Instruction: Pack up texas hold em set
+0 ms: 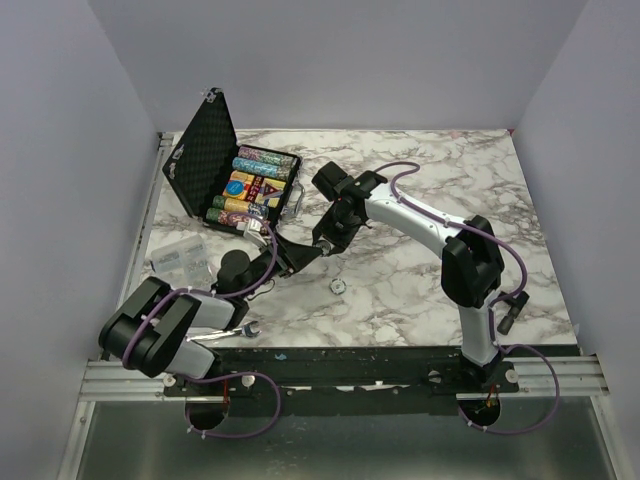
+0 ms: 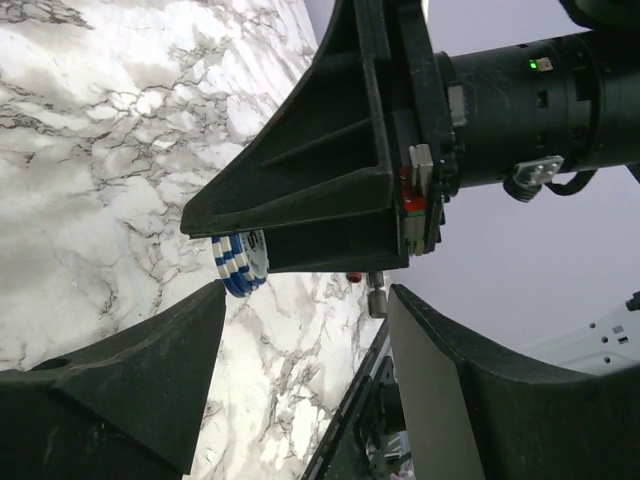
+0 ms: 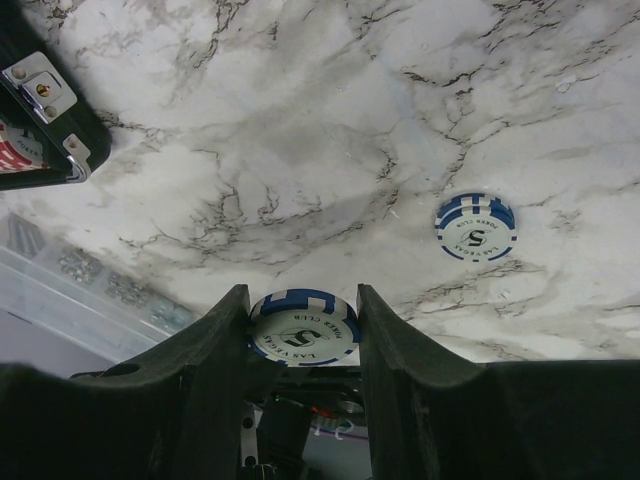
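Note:
The black case (image 1: 205,160) stands open at the back left, with rows of multicoloured chips (image 1: 262,160) and a yellow-blue card box (image 1: 240,184) inside. My right gripper (image 1: 325,243) hangs in front of it, shut on a small stack of blue-and-white chips well above the table. That stack's striped edge (image 2: 240,262) shows in the left wrist view under the right gripper's finger. My left gripper (image 2: 307,300) is open right beside it, holding nothing. A second small stack of blue-and-white chips (image 1: 338,286) lies flat on the marble (image 3: 475,227).
A clear plastic box (image 1: 182,260) of small parts lies at the left edge. A silver wrench (image 1: 232,333) rests near the front edge by the left arm's base. One latch corner of the case (image 3: 40,120) shows in the right wrist view.

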{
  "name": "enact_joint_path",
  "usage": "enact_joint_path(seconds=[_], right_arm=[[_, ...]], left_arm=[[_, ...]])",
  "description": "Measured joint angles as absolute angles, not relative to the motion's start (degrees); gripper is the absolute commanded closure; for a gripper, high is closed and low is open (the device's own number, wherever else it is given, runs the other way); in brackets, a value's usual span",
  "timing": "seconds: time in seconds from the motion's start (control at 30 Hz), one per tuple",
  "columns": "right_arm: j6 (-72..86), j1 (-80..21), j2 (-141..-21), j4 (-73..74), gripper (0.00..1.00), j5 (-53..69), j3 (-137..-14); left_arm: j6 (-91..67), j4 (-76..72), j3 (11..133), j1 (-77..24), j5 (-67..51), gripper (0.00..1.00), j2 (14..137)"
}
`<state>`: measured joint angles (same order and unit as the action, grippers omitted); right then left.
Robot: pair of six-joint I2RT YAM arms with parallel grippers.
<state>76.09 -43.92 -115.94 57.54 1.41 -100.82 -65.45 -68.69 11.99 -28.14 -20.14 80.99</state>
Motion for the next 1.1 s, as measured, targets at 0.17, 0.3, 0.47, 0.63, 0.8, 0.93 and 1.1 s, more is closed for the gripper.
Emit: enact_joint_path(seconds=[0.17,0.3,0.47,0.63,0.8,0.93,1.1], right_arm=[[76.5,-43.9,-115.9,57.5,0.99,1.9,-100.8],[76.5,-43.9,-115.9,56.9,0.99,2.5,-100.8],[76.7,-43.9,-115.9,56.6,0.99,2.7,-100.8],[76.7,-43.9,-115.9,56.5,0.99,3.1,-100.8],[76.8,-43.9,-115.9,55.8,0.99,3.3,-100.6],[76.8,-43.8,-115.9,55.4,0.99,3.4,-100.3],[76.7,-43.7,-115.8,55.2,0.99,3.4,-100.0]], left_arm=[[-65.9,-67.4,12.7,-28.3,-19.6,0.38,82.5],[-66.5,-67.7,13.7,-28.7,-19.2,0.46,84.6],[-67.4,-68.5,13.9,-29.0,-18.2,0.53,86.1],[-68.2,-69.2,14.2,-29.0,-16.3,0.6,86.3],[-68.4,-67.9,14.7,-29.3,-14.8,0.7,86.3],[-68.4,-66.2,15.1,-29.7,-13.7,0.82,86.3],[-68.5,-63.2,15.7,-30.2,-12.1,1.0,86.0]])
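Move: The small blue-and-white chip stack that the right fingers already grip lies close to the left fingertips: about 3 cm forward, 2 cm to the right and 3 cm lower, and at the right hand's own fingertips. The chips left on the table are roughly 8 cm back and 4 cm right of that stack, some 6 cm below it. The open case's tray is centred about 15 cm forward and 19 cm left of the stack, roughly 4 cm lower. The held chip stack is taken from its thin side by the left gripper, which eases about 2.5 cm down and as far forward onto it, tipping down and swinging counter-clockwise by under 10 degrees each, while its half-open fingers close almost shut and pinch the stack's flat faces. The right hand keeps its grip on the rim and stays nearly in place. ##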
